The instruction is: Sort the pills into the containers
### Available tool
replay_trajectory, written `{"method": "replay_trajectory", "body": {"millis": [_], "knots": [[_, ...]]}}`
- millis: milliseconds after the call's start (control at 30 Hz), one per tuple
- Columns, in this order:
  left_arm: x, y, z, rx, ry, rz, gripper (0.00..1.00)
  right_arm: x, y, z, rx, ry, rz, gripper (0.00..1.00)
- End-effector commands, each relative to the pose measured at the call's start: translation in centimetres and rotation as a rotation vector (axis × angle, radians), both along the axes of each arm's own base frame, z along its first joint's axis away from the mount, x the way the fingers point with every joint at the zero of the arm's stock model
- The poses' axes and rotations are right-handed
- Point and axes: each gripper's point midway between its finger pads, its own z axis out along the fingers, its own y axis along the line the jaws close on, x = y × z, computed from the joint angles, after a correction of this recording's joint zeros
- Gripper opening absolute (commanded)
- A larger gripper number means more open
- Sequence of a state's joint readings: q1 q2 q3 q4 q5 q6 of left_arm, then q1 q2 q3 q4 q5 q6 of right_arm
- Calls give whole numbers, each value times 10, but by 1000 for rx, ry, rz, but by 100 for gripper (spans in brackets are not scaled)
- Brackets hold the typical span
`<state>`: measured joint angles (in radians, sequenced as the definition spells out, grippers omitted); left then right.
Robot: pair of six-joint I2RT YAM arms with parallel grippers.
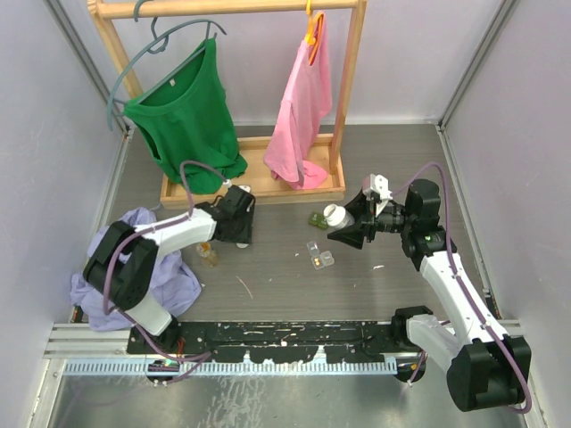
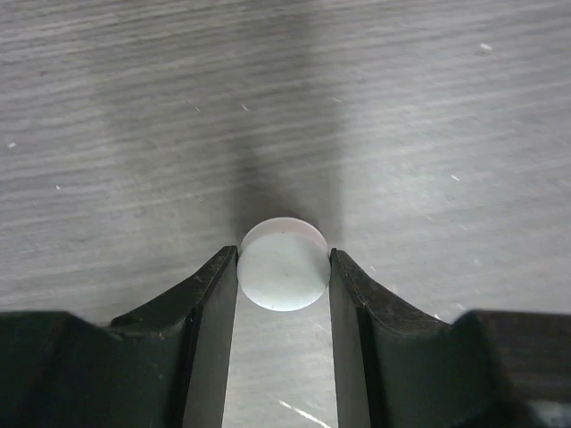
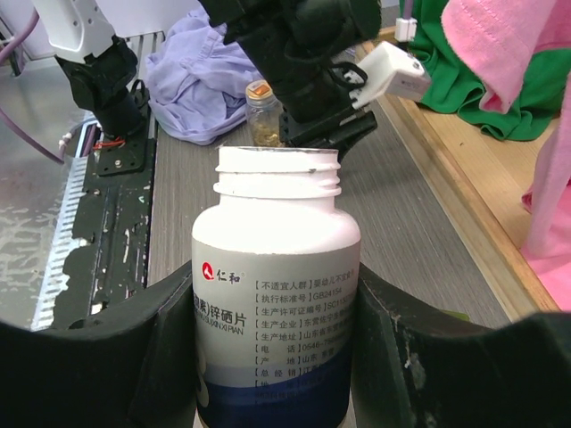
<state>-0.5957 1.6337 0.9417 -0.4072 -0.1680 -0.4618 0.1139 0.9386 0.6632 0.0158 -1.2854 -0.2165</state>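
Observation:
A round white cap [image 2: 284,267] lies flat on the grey table, and my left gripper [image 2: 284,260] is shut on it, both fingers touching its rim. In the top view that left gripper [image 1: 241,234] points down in front of the wooden rack. My right gripper [image 3: 277,294] is shut on a white pill bottle [image 3: 277,259] with a blue-banded label and no cap, held above the table [image 1: 337,216]. The clear container [image 1: 318,254] and the dark green container [image 1: 318,218] lie on the table under and beside the bottle. Small yellow-orange pills show in the clear container.
A small amber jar [image 1: 208,256] stands beside the left arm, next to a crumpled purple cloth [image 1: 134,263]. A wooden clothes rack [image 1: 259,187] with a green top [image 1: 187,116] and a pink top [image 1: 303,116] fills the back.

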Motion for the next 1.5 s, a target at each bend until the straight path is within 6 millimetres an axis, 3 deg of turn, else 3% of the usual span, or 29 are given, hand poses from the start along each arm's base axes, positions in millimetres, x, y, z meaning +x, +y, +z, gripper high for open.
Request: {"method": "replay_trajectory", "body": {"millis": [0,133,300,433,567,867,1033,1433,1467], "knots": [[-7,-41,54,-247,-117,-82,27,-1,0,13,-6,-87,37,22],[-48,-86,92,-512,-162,-240,26,-7,-2,3,-39,-128,64,23],[-106,-128,170,-976,-277,-407,26,-15,-7,-16,-102,-192,79,25],[-132,-136,206,-1193,-322,-445,26,-22,-10,-29,-143,-225,91,25],[-142,-141,229,-1279,-367,-484,26,-27,-13,-40,-178,-242,101,24],[-140,-162,249,-1359,-399,-524,25,-33,-13,-56,-262,-285,125,23],[-134,-176,250,-1359,-396,-506,25,-34,-7,-58,-270,-275,141,23],[-125,-192,238,-1316,-380,-446,25,-32,2,-62,-308,-244,138,23],[-122,-196,228,-1296,-363,-440,25,-32,2,-62,-307,-244,139,23]]}}
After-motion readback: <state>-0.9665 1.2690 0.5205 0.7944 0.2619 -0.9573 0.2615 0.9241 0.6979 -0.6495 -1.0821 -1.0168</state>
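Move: The open pill bottle, held in the right hand, is about 24 cm to the right of the left hand, some 9 cm back and 27 cm above. The clear pill box lies about 23 cm right of the left hand and 4 cm back, the green pill box 22 cm right and 7 cm ahead, both on the table. From the right hand, the white cap is some 24 cm left, 9 cm ahead and 27 cm below. The white cap, already pinched in the left fingers, is carried quickly up and right about 20 cm each way and some 13 cm back towards the bottle's mouth, the hand swinging from pointing down to level and rightward. Meanwhile the bottle, still gripped by the right hand, comes down about 7 cm and a little back, tilting some 20 degrees to meet the cap. ##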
